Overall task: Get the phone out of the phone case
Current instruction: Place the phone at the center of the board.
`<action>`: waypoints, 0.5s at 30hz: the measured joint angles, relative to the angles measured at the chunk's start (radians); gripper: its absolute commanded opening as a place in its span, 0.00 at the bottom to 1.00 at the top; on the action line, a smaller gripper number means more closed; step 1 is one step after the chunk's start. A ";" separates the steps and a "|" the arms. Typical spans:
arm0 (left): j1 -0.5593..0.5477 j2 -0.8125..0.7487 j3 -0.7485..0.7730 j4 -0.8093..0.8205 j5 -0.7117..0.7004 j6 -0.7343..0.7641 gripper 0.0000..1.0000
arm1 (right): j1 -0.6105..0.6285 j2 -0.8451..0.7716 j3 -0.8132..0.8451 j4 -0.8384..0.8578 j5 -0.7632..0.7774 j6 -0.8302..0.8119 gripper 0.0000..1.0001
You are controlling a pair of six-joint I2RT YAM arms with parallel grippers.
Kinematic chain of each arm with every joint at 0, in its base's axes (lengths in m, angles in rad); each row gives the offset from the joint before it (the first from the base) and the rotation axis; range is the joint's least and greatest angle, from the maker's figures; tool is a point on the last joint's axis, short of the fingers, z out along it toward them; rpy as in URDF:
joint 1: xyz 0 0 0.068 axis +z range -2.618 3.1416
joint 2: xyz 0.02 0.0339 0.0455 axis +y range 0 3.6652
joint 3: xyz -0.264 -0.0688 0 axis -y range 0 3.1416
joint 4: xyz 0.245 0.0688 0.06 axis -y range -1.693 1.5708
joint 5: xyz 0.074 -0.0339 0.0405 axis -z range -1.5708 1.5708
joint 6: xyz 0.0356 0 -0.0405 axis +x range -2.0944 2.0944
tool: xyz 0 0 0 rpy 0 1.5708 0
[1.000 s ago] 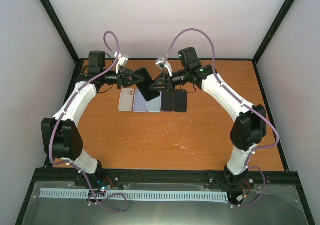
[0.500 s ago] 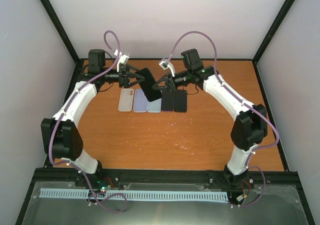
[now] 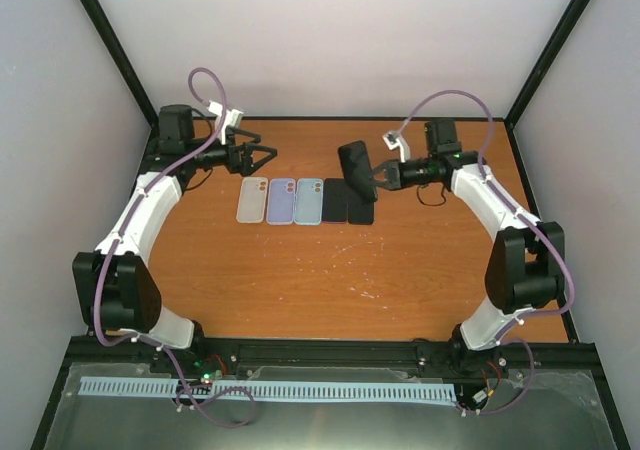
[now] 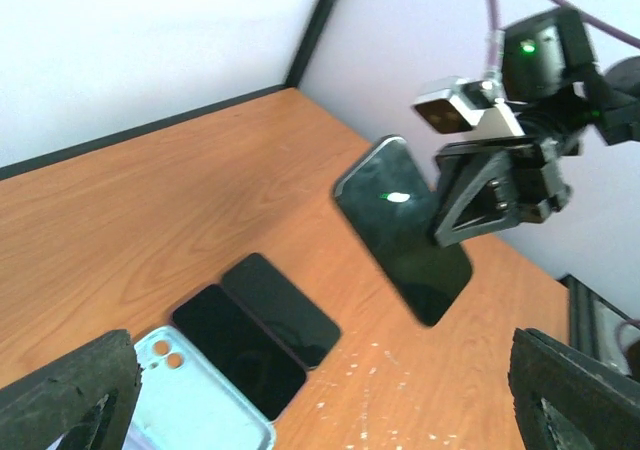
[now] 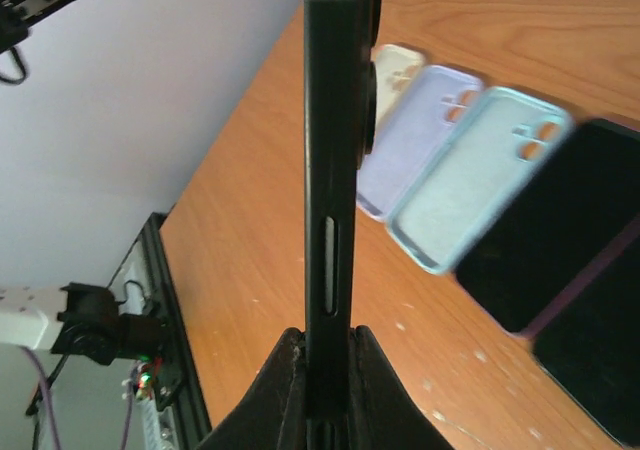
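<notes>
My right gripper is shut on a black phone and holds it in the air above the row on the table. From the right wrist the phone shows edge-on, clamped between both fingers of the right gripper. I cannot tell whether a phone case is still around it. My left gripper stands open and empty at the back left, well apart from the phone. The left wrist view shows the phone tilted, screen side out, in the right gripper.
In a row on the table lie a white case, a lilac case, a light blue case and two black phones. Black frame posts and white walls bound the table.
My left gripper has opened, let go of the black phone and drawn back to the left. My right gripper has closed on the phone and carried it to the right.
</notes>
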 measured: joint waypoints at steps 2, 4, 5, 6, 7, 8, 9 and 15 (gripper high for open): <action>0.025 -0.001 -0.010 0.001 -0.026 -0.004 1.00 | -0.060 -0.002 -0.019 -0.034 0.013 -0.031 0.03; 0.045 -0.001 -0.018 0.001 -0.054 -0.006 1.00 | -0.109 -0.002 -0.034 -0.066 0.036 -0.058 0.03; 0.053 -0.001 -0.020 0.001 -0.066 -0.006 1.00 | -0.135 0.000 -0.042 -0.080 0.047 -0.071 0.03; 0.059 -0.001 -0.021 0.001 -0.076 -0.006 1.00 | -0.161 0.002 -0.049 -0.094 0.058 -0.084 0.03; 0.063 -0.001 -0.021 0.001 -0.085 -0.005 1.00 | -0.186 0.005 -0.056 -0.106 0.066 -0.091 0.03; 0.064 -0.003 -0.023 0.001 -0.093 -0.005 1.00 | -0.206 0.011 -0.061 -0.114 0.072 -0.097 0.03; 0.063 -0.005 -0.025 0.001 -0.098 -0.005 1.00 | -0.224 0.020 -0.063 -0.120 0.077 -0.100 0.03; 0.063 -0.032 -0.036 0.001 -0.140 -0.003 1.00 | -0.272 0.138 -0.061 -0.134 0.117 -0.107 0.03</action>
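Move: My right hand already grips the black phone by its right edge. The bare spot on the board for it, right end of the row, lies about 5 cm to that hand's right, 3 cm ahead and some 20 cm below. Also about 3 cm ahead and just as low, the near black phone lies 3 cm left, the second black phone 10 cm left, and the light-blue case 18 cm left. From my open left hand the spot is about 32 cm right, 1 cm ahead, 29 cm down. I swing the held phone some 12 cm to the right, out past the two black phones, and sink about 10 cm towards the board, the drop taking over as the sideways swing dies out. My right wrist turns about 15 degrees clockwise while the phone's far end dips, fingers staying shut on its edge. My empty left hand, wide open, drifts about 4 cm left and a little forward, clear of the row. ##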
